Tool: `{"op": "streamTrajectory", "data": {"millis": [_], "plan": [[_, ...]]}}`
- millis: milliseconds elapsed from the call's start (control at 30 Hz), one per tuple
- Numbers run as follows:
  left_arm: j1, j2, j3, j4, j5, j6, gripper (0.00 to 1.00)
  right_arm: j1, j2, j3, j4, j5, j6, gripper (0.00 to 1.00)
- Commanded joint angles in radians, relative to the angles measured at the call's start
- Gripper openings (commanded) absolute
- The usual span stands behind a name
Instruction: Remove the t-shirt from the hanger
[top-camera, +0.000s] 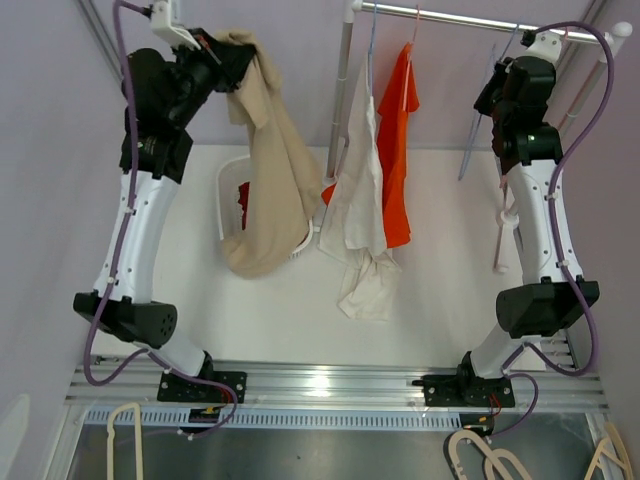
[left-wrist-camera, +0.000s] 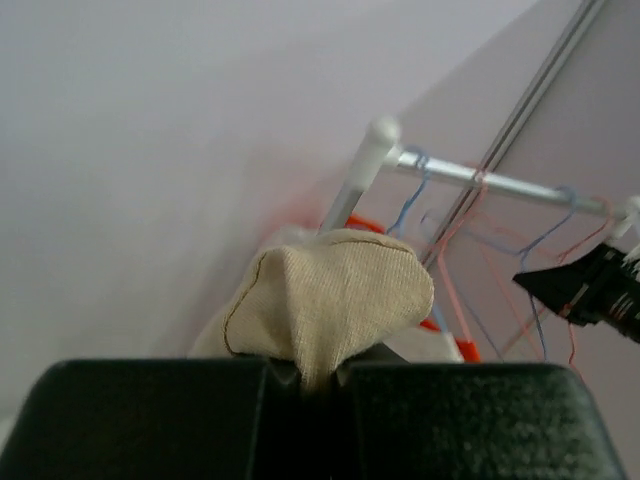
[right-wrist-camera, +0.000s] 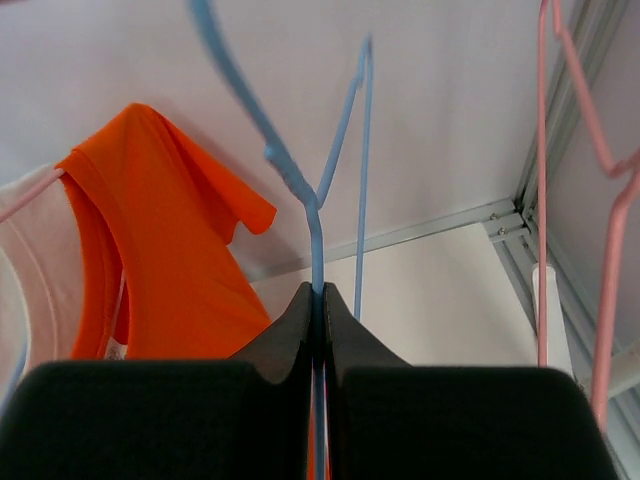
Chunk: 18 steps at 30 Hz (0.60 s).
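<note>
A beige t-shirt (top-camera: 268, 170) hangs free of any hanger from my left gripper (top-camera: 225, 55), which is raised at the top left and shut on a fold of the cloth. In the left wrist view the beige cloth (left-wrist-camera: 330, 290) bulges out from between the closed fingers of the gripper (left-wrist-camera: 310, 375). My right gripper (top-camera: 492, 98) is high at the right, near the rail (top-camera: 480, 18). It is shut on one side of a bare blue hanger (right-wrist-camera: 316, 225), seen between the closed fingers of the gripper (right-wrist-camera: 322, 295). The blue hanger (top-camera: 475, 140) hangs to its left.
A white basket (top-camera: 228, 190) with a red cloth (top-camera: 243, 195) sits behind the beige shirt's lower part. A white shirt (top-camera: 360, 200) and an orange shirt (top-camera: 395, 150) hang from the rail. A pink hanger (right-wrist-camera: 543, 150) is at the right. Spare hangers (top-camera: 490, 460) lie at the near edge.
</note>
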Motion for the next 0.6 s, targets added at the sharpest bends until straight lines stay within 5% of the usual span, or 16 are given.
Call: {"op": "streamTrajectory", "data": {"millis": [0, 333, 533, 567], "plan": [[0.001, -0.008, -0.095, -0.053, -0.023, -0.036, 0.01, -0.005, -0.038, -0.054, 0.078, -0.01, 0.018, 0.0], [0.001, 0.175, -0.234, -0.435, -0.186, -0.111, 0.01, -0.005, -0.107, -0.051, 0.069, 0.001, 0.018, 0.0], [0.033, 0.385, -0.256, -0.463, -0.168, -0.154, 0.01, -0.004, -0.147, 0.023, -0.007, 0.003, 0.007, 0.0], [0.038, 0.449, -0.228, -0.483, -0.166, -0.152, 0.01, -0.005, -0.15, 0.037, -0.025, 0.0, 0.004, 0.12]]}}
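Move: The beige t-shirt already hangs from the left hand, high above the white basket it is bound for: the basket's middle is about 8 cm farther out, 4 cm to the left and 55 cm below. The red t-shirt lies in that basket; the white t-shirt hangs some 20 cm to the left hand's right, 7 cm ahead and 38 cm below. The right hand holds the empty blue hanger, with the rod about 8 cm above and 3 cm ahead; a pink hanger is some 10 cm to its right, 3 cm ahead and 3 cm higher. The beige t-shirt is lowered quickly towards the basket, the left hand sinking nearly 40 cm and easing about 8 cm forward while the wrist tips some 60 degrees from slightly up to well down, fingers still shut on the cloth. The blue hanger stays between the right fingertips as that hand dips about 1 cm down and forward, then draws back and up by roughly 3.5 cm each. ##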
